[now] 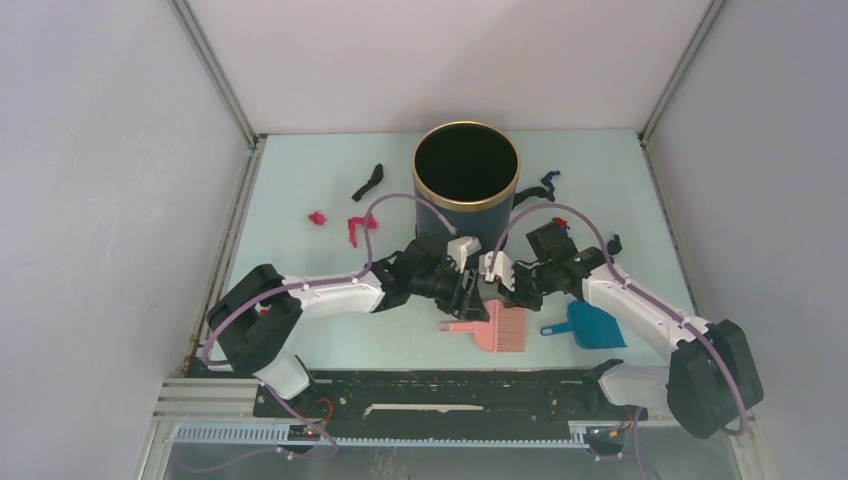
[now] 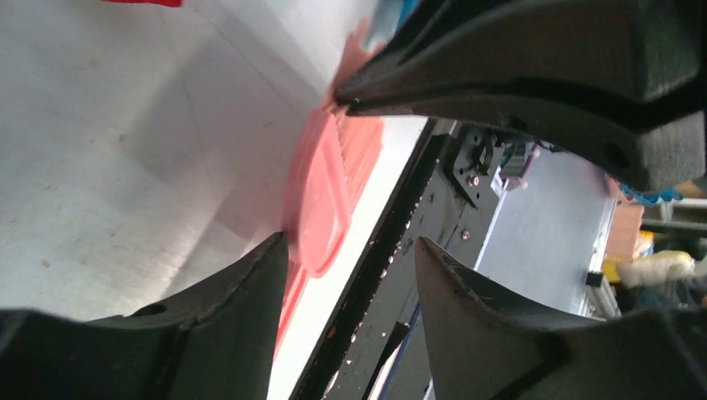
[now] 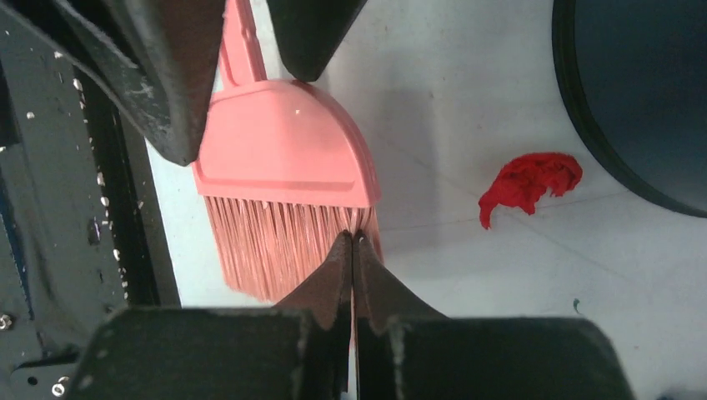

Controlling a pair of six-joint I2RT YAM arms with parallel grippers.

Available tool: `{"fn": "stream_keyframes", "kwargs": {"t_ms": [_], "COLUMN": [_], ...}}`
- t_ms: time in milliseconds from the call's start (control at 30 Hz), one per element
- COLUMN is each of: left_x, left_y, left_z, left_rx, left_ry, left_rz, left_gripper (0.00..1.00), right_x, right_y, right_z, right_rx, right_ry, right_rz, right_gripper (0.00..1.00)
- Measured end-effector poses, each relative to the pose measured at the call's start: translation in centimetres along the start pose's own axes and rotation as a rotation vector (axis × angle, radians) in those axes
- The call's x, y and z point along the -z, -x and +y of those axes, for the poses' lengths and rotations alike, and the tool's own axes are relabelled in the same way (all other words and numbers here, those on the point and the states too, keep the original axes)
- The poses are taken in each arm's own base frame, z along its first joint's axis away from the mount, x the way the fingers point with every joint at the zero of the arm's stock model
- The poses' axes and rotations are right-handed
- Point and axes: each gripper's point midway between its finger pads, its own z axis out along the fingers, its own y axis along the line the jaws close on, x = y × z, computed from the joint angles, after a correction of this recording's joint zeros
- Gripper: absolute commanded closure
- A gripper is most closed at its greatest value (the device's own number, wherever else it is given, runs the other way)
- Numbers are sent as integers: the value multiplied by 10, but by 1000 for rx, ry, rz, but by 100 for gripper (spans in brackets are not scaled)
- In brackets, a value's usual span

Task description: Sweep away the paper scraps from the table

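Note:
The pink hand brush [image 1: 497,326] is held up above the table [image 1: 300,190] near the front, bristles toward the dustpan. My left gripper [image 1: 466,292] is open, its fingers [image 3: 171,75] on either side of the brush handle [image 3: 239,46]; one finger [image 2: 250,287] touches the brush [image 2: 321,196]. My right gripper [image 3: 353,239] is shut, its tips against the bristle ends [image 3: 275,237]; some bristles are pinched. Paper scraps lie apart: red [image 1: 318,217] and magenta [image 1: 358,228] at left, black [image 1: 368,182] behind them, blue [image 1: 549,181] and black [image 1: 614,243] at right. A red scrap [image 3: 529,183] lies by the bin.
A dark round bin with a gold rim [image 1: 466,180] stands at the back centre, just behind both grippers. A blue dustpan [image 1: 595,326] lies right of the brush under the right arm. The black rail strip [image 1: 450,395] runs along the front. Grey walls enclose the sides.

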Motion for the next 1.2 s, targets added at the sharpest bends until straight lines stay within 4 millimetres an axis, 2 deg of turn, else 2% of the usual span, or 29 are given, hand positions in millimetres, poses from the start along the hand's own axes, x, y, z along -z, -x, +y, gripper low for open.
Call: {"fn": "stream_keyframes", "kwargs": {"t_ms": [100,233,300,367,433,600,733,800,900,967,1033,1100,1167,1200], "left_x": [-5,-9,-10,-11,-11,-12,-17,-18,-18,-18,-16,-11,-5,-2], "left_y": [-7,-12,-14,-15,-16,-20,-31,-38,-39,-38,-37,-38,-40,-40], "left_z": [-4,1,3,5,5,13,23,25,17,10,4,5,5,4], "left_rx": [-39,-53,-51,-52,-52,-52,-40,-38,-56,-76,-104,-126,-147,-156], "left_ry": [-6,1,6,9,13,50,78,86,59,36,22,34,41,43], "left_rz": [36,63,70,75,76,85,128,153,168,172,175,184,202,206], "left_gripper": [56,64,62,53,49,50,62,73,85,97,100,100,100,100], "right_x": [3,5,7,9,11,15,17,17,17,18,19,22,27,31], "right_y": [-2,-3,-3,-4,-4,-3,-2,-1,0,-1,0,3,10,15], "right_z": [0,0,0,0,0,-2,-1,0,0,-1,-1,2,4,4], "right_rx": [-20,-40,-54,-74,-90,-111,-115,-118,-118,-124,-135,-156,-183,-196], "right_ry": [4,7,12,18,20,18,22,27,28,24,27,49,80,95], "right_rz": [-8,-20,-30,-44,-55,-87,-97,-100,-109,-113,-120,-140,-177,-202], "right_gripper": [100,100,100,100,100,100,100,100,98,81,54,33,19,16]}}
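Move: The brush handle, near its head, is about 3 cm below my left fingers, 3 cm back and 1 cm left of them. From my right hand, which already pinches the bristles clear of the table, that spot is some 9 cm left and 5 cm back, nearly level. A red scrap lies on the table, 9 cm ahead and 5 cm right of my left hand. The bin stands 19 cm ahead of that hand, about 1 cm left. I draw my left hand back about 3 cm, sinking some 4.5 cm before rising 2, with a slight clockwise turn. Its fingers half close, ease open, then shut on the brush handle behind the head. My right hand keeps its pinch on the bristles, edging 1 cm right, then opens wide, lets go and rises to about 3 cm above its start, tilting some 15 degrees. ##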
